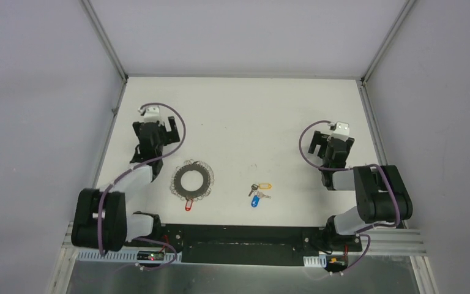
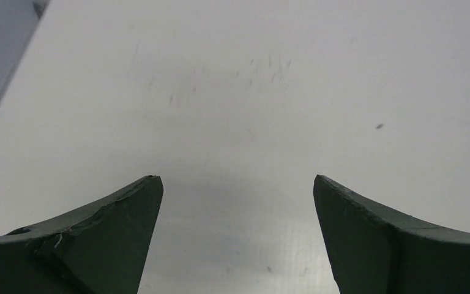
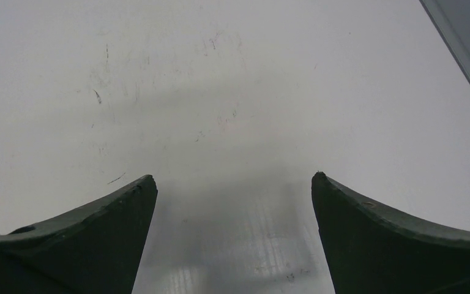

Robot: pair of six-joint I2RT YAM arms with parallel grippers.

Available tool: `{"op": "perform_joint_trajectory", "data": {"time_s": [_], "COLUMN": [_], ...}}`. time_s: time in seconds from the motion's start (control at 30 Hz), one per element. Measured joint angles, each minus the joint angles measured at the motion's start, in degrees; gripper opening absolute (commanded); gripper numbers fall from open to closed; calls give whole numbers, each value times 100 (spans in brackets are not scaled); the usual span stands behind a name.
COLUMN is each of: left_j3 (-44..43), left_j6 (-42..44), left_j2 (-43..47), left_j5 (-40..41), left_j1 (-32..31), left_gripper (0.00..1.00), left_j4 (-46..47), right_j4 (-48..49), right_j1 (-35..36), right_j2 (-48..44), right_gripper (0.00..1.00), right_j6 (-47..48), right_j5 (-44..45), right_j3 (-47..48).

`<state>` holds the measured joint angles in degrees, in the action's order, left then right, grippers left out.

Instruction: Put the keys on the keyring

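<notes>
Two small silver keys lie together on the white table in the top view, one with a yellow tag [image 1: 264,184] and one with a blue tag [image 1: 255,200]. Left of them rests the dark round keyring [image 1: 191,180], with a red-tagged key [image 1: 188,205] at its near edge. My left gripper [image 1: 162,121] is far back on the left, open and holding nothing. My right gripper [image 1: 319,141] is back on the right, also open and holding nothing. Both wrist views show only bare table between spread fingers [image 2: 125,214] [image 3: 355,214].
Grey walls and metal frame posts [image 1: 107,46] bound the table on the left, back and right. The arm bases and a black mounting bar [image 1: 245,236] run along the near edge. A small mark [image 1: 253,165] sits on the table behind the keys.
</notes>
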<state>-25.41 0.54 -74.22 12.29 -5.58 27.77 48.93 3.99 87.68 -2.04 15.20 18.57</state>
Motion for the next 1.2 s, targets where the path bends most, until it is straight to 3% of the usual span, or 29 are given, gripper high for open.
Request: {"op": "perform_joint_trajectory", "data": {"time_s": [0.07, 0.23, 0.33, 0.47, 0.63, 0.77, 1.03, 1.2], "left_j3": [-485, -1676, -2059, -2046, -1484, -1360, -1709, -2170], "left_j6": [-330, -1346, -1862, -2409, -3327, -3858, -4022, -3950], "left_j2": [603, 1832, 2041, 2164, 2778, 2833, 1480, 667], "left_j5": [24, -398, -892, -1700, -2717, -3222, -4138, -4017], "left_j1": [0, 2, 0, 0, 0, 0, -44, -501], "left_gripper": [99, 99, 99, 99, 86, 83, 72, 70], "left_j4": [-804, -2848, -4006, -5250, -5890, -6067, -6118, -6231], "right_j4": [-492, -3257, -4380, -5681, -6961, -7547, -8015, -8192], "right_j1": [39, 94, 92, 72, 59, 59, 59, 59], "right_j2": [-282, -1818, -2706, -3587, -4030, -4022, -3206, -2680], "right_gripper": [100, 100, 100, 100, 100, 100, 100, 100], "right_j6": [-2, -841, -1598, -2417, -2914, -3150, -3418, -3480], "right_j5": [44, 494, 675, 619, 166, -433, -1670, -2218], "right_j3": [76, 1248, 1786, 1805, 1639, 1624, 1624, 1714]}}
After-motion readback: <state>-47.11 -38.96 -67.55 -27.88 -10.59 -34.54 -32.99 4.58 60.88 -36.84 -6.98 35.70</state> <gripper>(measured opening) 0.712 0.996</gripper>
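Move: The keyring, the large metal ring, lies about 21 cm back and 13 cm to the right of the left hand, some 9 cm below, with its red tag 30 cm back and 11 cm right. From the right hand, the yellow-tagged key is roughly 19 cm back, 28 cm left and a few centimetres lower; the blue-tagged key lies 5 cm nearer the base than that key, and the keyring 16 cm back and 54 cm left. Swing both grippers up about 14 cm, then back and down as they come inward: the left towards the keyring, ending some 13 cm back and 15 cm right, narrowing its fingers partway; the right, kept open, 13 cm back and 8 cm left towards the keys. Roll and tip both so their fingers point down and inward. Touch nothing on the table. ##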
